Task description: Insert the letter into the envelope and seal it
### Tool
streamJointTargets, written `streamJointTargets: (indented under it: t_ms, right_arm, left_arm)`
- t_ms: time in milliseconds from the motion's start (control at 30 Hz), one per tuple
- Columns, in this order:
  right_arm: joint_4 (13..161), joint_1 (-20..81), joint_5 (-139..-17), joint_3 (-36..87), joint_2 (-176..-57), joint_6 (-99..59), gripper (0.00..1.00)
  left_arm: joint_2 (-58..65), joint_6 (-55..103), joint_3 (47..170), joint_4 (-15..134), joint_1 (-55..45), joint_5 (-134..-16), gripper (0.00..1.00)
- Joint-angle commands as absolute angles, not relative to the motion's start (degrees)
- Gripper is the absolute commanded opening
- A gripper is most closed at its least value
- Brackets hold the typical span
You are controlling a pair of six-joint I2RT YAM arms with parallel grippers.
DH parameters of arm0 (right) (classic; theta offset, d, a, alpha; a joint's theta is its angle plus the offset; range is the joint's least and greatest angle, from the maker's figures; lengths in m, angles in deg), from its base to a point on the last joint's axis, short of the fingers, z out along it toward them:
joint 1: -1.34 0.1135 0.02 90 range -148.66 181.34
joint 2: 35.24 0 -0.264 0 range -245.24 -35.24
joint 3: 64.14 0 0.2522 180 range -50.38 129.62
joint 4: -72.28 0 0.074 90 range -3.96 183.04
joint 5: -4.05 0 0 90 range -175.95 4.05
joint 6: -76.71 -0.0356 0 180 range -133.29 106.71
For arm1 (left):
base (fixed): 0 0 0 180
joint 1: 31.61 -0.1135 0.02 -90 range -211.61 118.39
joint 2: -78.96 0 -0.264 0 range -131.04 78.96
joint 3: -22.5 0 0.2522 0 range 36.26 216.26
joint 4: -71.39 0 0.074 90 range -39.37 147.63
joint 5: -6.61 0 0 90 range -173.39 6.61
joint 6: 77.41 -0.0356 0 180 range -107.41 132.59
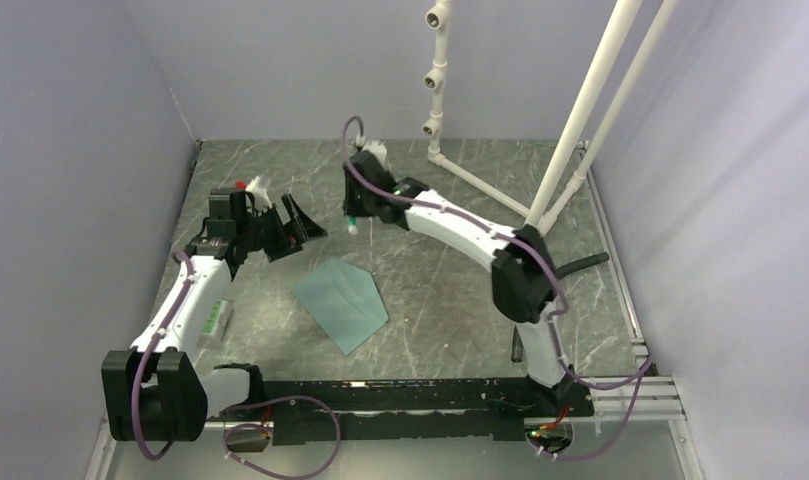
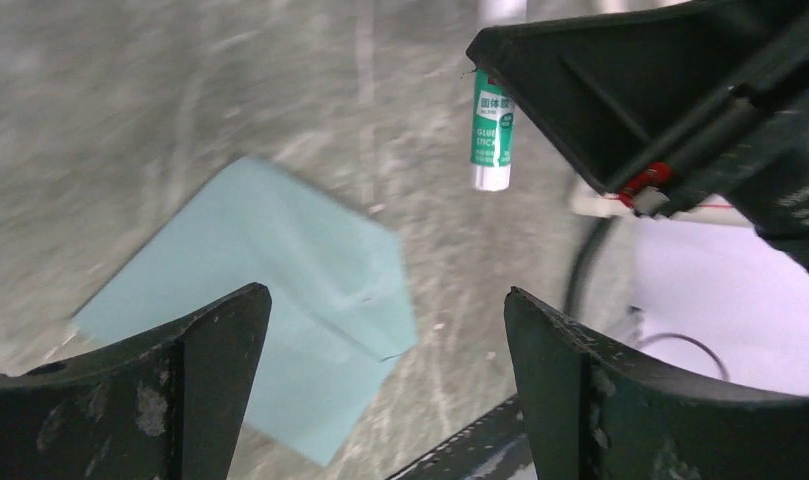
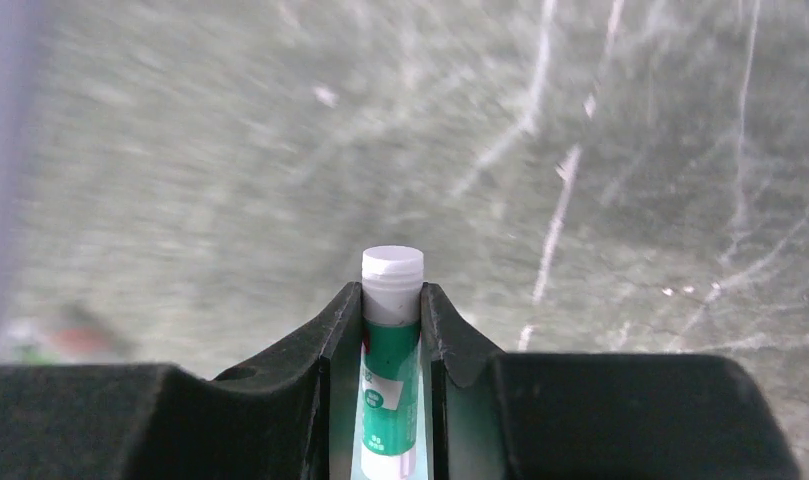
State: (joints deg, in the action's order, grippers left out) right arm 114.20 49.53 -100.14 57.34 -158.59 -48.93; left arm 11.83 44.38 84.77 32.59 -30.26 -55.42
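The teal envelope (image 1: 340, 302) lies flat on the dark marbled table, between the two arms; the left wrist view shows the envelope (image 2: 270, 260) with a fold line across it. The letter is hidden or out of view. My right gripper (image 1: 355, 215) hangs above the table beyond the envelope, shut on a green-and-white glue stick (image 3: 391, 350) whose white end pokes out past the fingertips. The same glue stick (image 2: 491, 130) points down in the left wrist view. My left gripper (image 1: 290, 225) is raised left of it, wide open and holding nothing, as its own view (image 2: 385, 293) confirms.
A small green-and-white packet (image 1: 213, 322) lies by the left arm's lower link. A white pipe frame (image 1: 580, 110) stands at the back right. Grey walls close in the left and right sides. A black rail (image 1: 400, 395) runs along the near edge.
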Motion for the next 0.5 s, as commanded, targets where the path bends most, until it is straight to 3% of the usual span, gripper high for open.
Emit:
streamJointTargets:
  t_ms: [0, 133, 467]
  right_arm:
    - [100.0, 47.3, -92.7, 53.0, -146.9, -54.3, 0.09]
    - [97.3, 46.4, -87.8, 52.0, -143.8, -57.6, 0.08]
    - [93.9, 45.7, -81.3, 49.3, -139.8, -62.1, 0.07]
  left_arm:
    - [11.7, 51.4, 87.3, 50.1, -30.1, -38.1, 0.91]
    - [9.6, 58.7, 88.5, 60.8, -30.0, -32.0, 0.87]
    - [8.1, 70.8, 86.4, 84.2, -29.6, -23.2, 0.93]
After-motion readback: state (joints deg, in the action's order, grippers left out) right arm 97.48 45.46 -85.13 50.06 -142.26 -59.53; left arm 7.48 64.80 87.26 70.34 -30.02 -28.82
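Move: Ahead and to the right of the left hand is the glue stick, already held clear of the table by the right fingers; its middle is about 7 cm ahead, 9 cm right and 4 cm lower, with the envelope some 2 cm back, 8 cm right and 15 cm below this hand. From the right hand the open left gripper lies roughly 9 cm back, 9 cm left and 3 cm higher, the stick's middle about 2 cm back and 2 cm below, the envelope 12 cm back, 2 cm left and 12 cm below. Carrying the glue stick on up, the right hand rises about 17 cm almost straight, slowing to a stop, and keeps its pinch while its fingers swing some 30 degrees up towards the left. The left hand climbs about 13 cm and slants right and a little forward towards the stick, tilting its wide-open fingers from downward to nearly level and rightward, without closing. ##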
